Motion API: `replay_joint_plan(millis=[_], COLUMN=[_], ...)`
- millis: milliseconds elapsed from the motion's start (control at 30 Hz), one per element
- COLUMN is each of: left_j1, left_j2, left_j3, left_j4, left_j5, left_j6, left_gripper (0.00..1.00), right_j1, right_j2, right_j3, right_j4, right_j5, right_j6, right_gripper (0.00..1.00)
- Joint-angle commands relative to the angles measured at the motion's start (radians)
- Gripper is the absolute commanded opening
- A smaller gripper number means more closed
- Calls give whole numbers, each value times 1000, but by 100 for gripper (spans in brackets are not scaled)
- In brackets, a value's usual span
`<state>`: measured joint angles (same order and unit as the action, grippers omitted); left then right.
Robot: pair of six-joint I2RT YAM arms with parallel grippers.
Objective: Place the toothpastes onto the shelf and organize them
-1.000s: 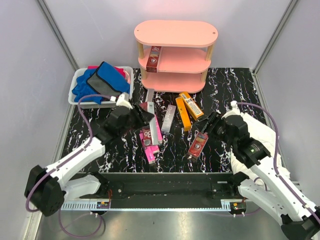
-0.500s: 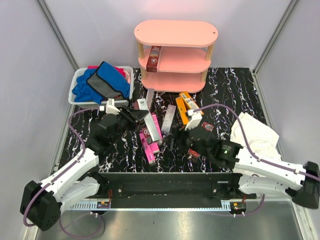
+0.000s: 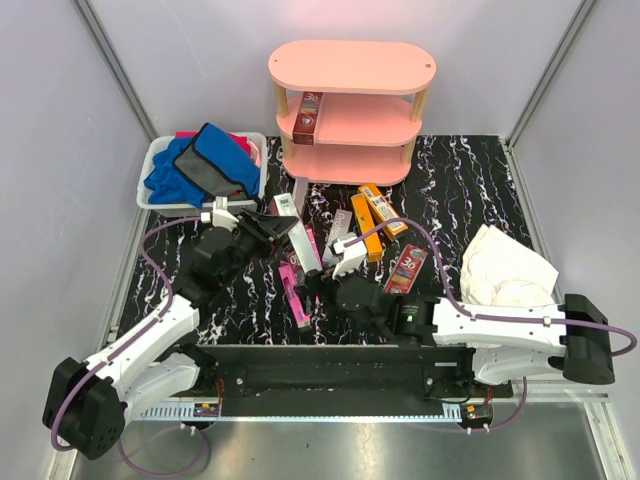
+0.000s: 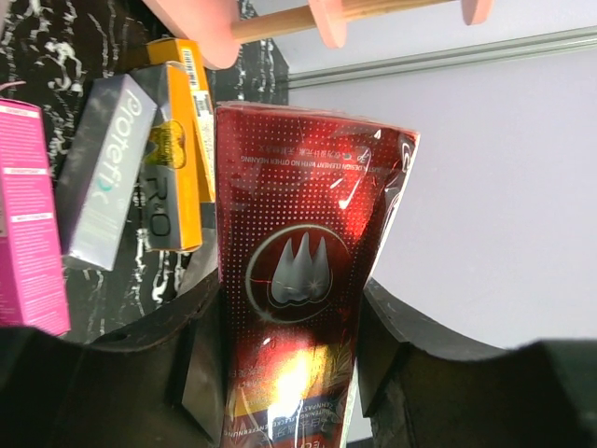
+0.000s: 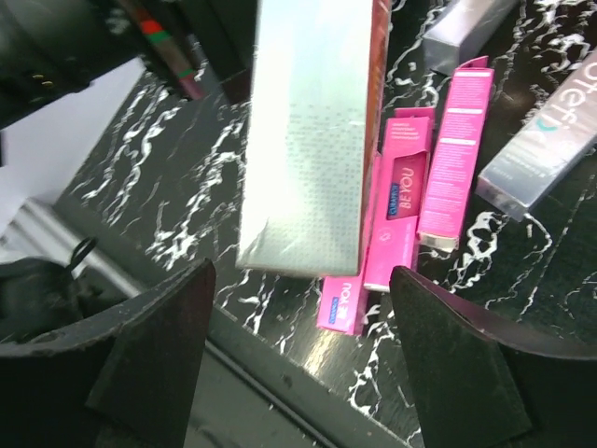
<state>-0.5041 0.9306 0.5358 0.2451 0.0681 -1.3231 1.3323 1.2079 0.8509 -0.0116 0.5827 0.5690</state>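
My left gripper (image 3: 272, 228) (image 4: 291, 338) is shut on a dark red toothpaste box (image 4: 300, 271) (image 3: 298, 246), held above the table in front of the shelf (image 3: 350, 62). One dark red box (image 3: 310, 113) stands on the shelf's middle tier. My right gripper (image 3: 308, 291) (image 5: 298, 369) is open with nothing between its fingers, low over the pink boxes (image 5: 403, 217) (image 3: 297, 295) near the table's front edge. Orange boxes (image 3: 372, 220) (image 4: 177, 154), a silver box (image 4: 101, 177) (image 5: 546, 140) and another dark red box (image 3: 405, 268) lie on the marble top.
A white bin (image 3: 160, 150) with blue and grey cloths (image 3: 205, 165) stands at the back left. A white cloth (image 3: 505, 265) lies at the right. The right arm stretches across the front of the table. Grey walls close in both sides.
My right arm has swung from the right side to the front centre, leaving the dark red box on the table, its jaws opening wider. The left gripper with its box has shifted slightly.
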Motion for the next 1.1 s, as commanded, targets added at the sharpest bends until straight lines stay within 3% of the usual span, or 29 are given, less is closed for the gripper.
replay_joint_plan(millis=[0, 100, 233, 433, 500, 600, 633, 733, 1067], left_j1=[6, 6, 6, 7, 12, 15, 16, 21, 22], left_j2=[-16, -15, -10, -19, -24, -45, -50, -68, -30], left_j3=[-3, -19, -31, -51, -54, -51, -48, -17, 217], left_j4=[155, 181, 210, 226, 223, 195, 178, 102, -278], left_j5=[52, 64, 71, 61, 58, 50, 44, 36, 29], left_j6=[-42, -60, -77, -88, -87, -70, -58, -18, 286], left_gripper=[50, 50, 50, 52, 56, 71, 82, 99, 99], right_j1=[13, 15, 15, 15, 15, 13, 15, 15, -1], right_j2=[36, 45, 58, 76, 68, 45, 42, 24, -24], right_j3=[51, 40, 45, 71, 68, 66, 65, 62, 74], right_j4=[96, 146, 174, 133, 125, 113, 111, 104, 56], right_j5=[167, 210, 233, 209, 206, 204, 203, 206, 189], right_j6=[-15, -32, -49, -49, -43, -40, -40, -34, 31], right_gripper=[83, 80, 60, 45, 40, 35, 34, 32, 26])
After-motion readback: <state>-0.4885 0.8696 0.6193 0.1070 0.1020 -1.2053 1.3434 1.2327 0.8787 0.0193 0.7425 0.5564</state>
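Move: The red 3D toothpaste box, held up level by the left fingers, has its middle about 3 cm back and 1 cm right of the left hand. From the right hand, open around its near end, that middle is some 9 cm ahead, 3 cm left and about 1 cm higher. The pink boxes lie on the table 8 cm ahead, 3 cm left and about 17 cm below the right hand; the Protefix box is roughly 17 cm ahead, 6 cm right and as far down. The red box's near end gets pinched by the right hand, which slides about 2 cm forward along it, turns some 5–10 degrees clockwise and closes. The left hand holds nearly still until that grip is made, then spreads its fingers wide to let go, lifting about 2 cm and easing back slightly. The right hand keeps hold and starts to rise. ##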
